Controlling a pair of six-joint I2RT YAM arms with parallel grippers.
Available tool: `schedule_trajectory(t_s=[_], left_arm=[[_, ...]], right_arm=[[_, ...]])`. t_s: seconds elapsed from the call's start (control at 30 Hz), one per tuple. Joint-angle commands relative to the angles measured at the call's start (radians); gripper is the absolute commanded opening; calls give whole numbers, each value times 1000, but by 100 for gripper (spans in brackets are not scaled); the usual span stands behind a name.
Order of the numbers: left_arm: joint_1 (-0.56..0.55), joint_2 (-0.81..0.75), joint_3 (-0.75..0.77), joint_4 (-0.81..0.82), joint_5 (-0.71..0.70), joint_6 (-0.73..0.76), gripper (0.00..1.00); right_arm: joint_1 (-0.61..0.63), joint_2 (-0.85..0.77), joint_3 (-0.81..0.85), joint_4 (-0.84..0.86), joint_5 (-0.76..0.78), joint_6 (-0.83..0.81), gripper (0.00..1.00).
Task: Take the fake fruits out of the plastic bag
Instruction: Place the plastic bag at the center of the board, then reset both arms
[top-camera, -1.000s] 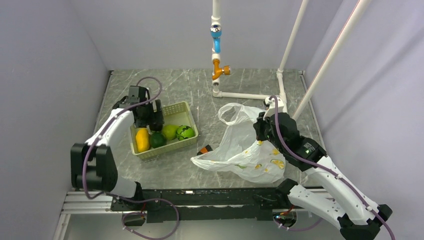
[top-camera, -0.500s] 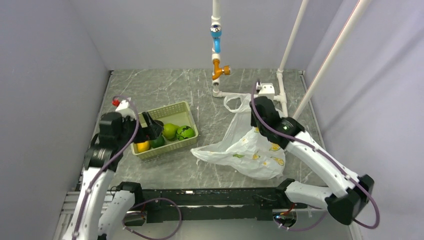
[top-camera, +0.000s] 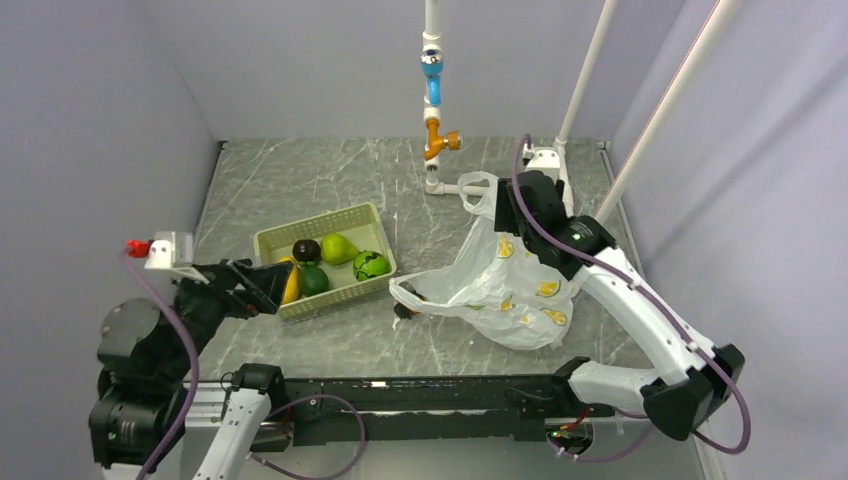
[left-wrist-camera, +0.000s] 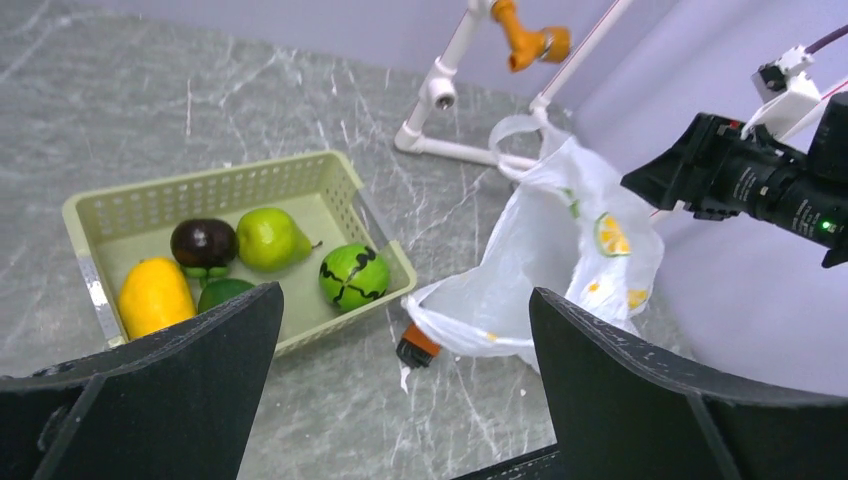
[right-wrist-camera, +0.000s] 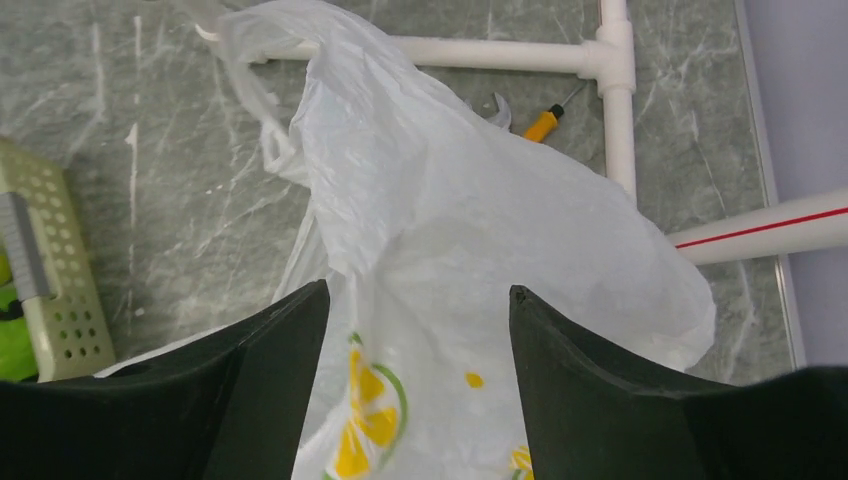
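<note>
All the fake fruits I can see lie in the pale green basket (top-camera: 270, 238): a yellow mango (left-wrist-camera: 155, 293), a dark round fruit (left-wrist-camera: 203, 243), a green pear (left-wrist-camera: 270, 238), a small green fruit (left-wrist-camera: 225, 293) and a dark-striped green ball (left-wrist-camera: 353, 276). The plastic bag (top-camera: 505, 285) slumps on the table at the right, its handle loop near the pipe frame. My left gripper (top-camera: 272, 290) is open and empty, held back at the basket's near-left corner. My right gripper (right-wrist-camera: 418, 292) hangs open over the bag's (right-wrist-camera: 450, 220) upper part, jaws apart on either side of the film.
An orange-and-black brush (left-wrist-camera: 418, 345) pokes out from under the bag's left end. A white pipe frame (top-camera: 500, 190) with an orange and blue tap stands at the back. A small yellow-handled tool (right-wrist-camera: 540, 125) lies beside the pipe.
My left arm has drawn back from over the basket toward the near left, and the dark fruit now lies in the basket. My right gripper pulled the bag backward, then opened.
</note>
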Motion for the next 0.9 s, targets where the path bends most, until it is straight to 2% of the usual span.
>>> schedule_trajectory(t_s=[0.0,0.13,0.27,0.43,0.63,0.87], left_arm=[[0,8,125,-42,-3,-10,99],[0,1,236,-45,-20,3,99],[0,-1,367,-53,-62,31,99],[0,-44,460,7,-121,64,99],[1,-160,432,137,-219,78,99],[-1,-194,444,169,-273,104,99]], right_arm=[[-1,-133,91,-67,-74,-41,72],[-1,-246,165,-115,-122,-83,86],[-1,-359,246,-115,-241,-158,99],[-1,-510,310,-44,-340,-217,100],[-1,-661,348,5,-258,-251,100],[-1,-715,355,-15,-34,-226,100]])
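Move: The plastic bag, just let go and still standing loose, has its middle about 4 cm back from the right hand, straight under its line and some 20 cm lower. From that hand the green basket of fruits is roughly 35 cm left and level with it. The black-orange brush is about 20 cm left and 8 cm back, the screwdriver about 8 cm ahead and 5 cm right, all down on the board. From the left hand the bag lies some 15 cm ahead, 40 cm right and 30 cm below. The plastic bag is left on the board as the right hand, its fingers already well apart, spreads them fully and pulls away up and back, some 28 cm up and 21 cm back, veering right, its fingertips tilting up about 50 degrees. The empty left hand, still wide open, withdraws too, back and up away from the basket and drifting left, fingertips also tilting up. ##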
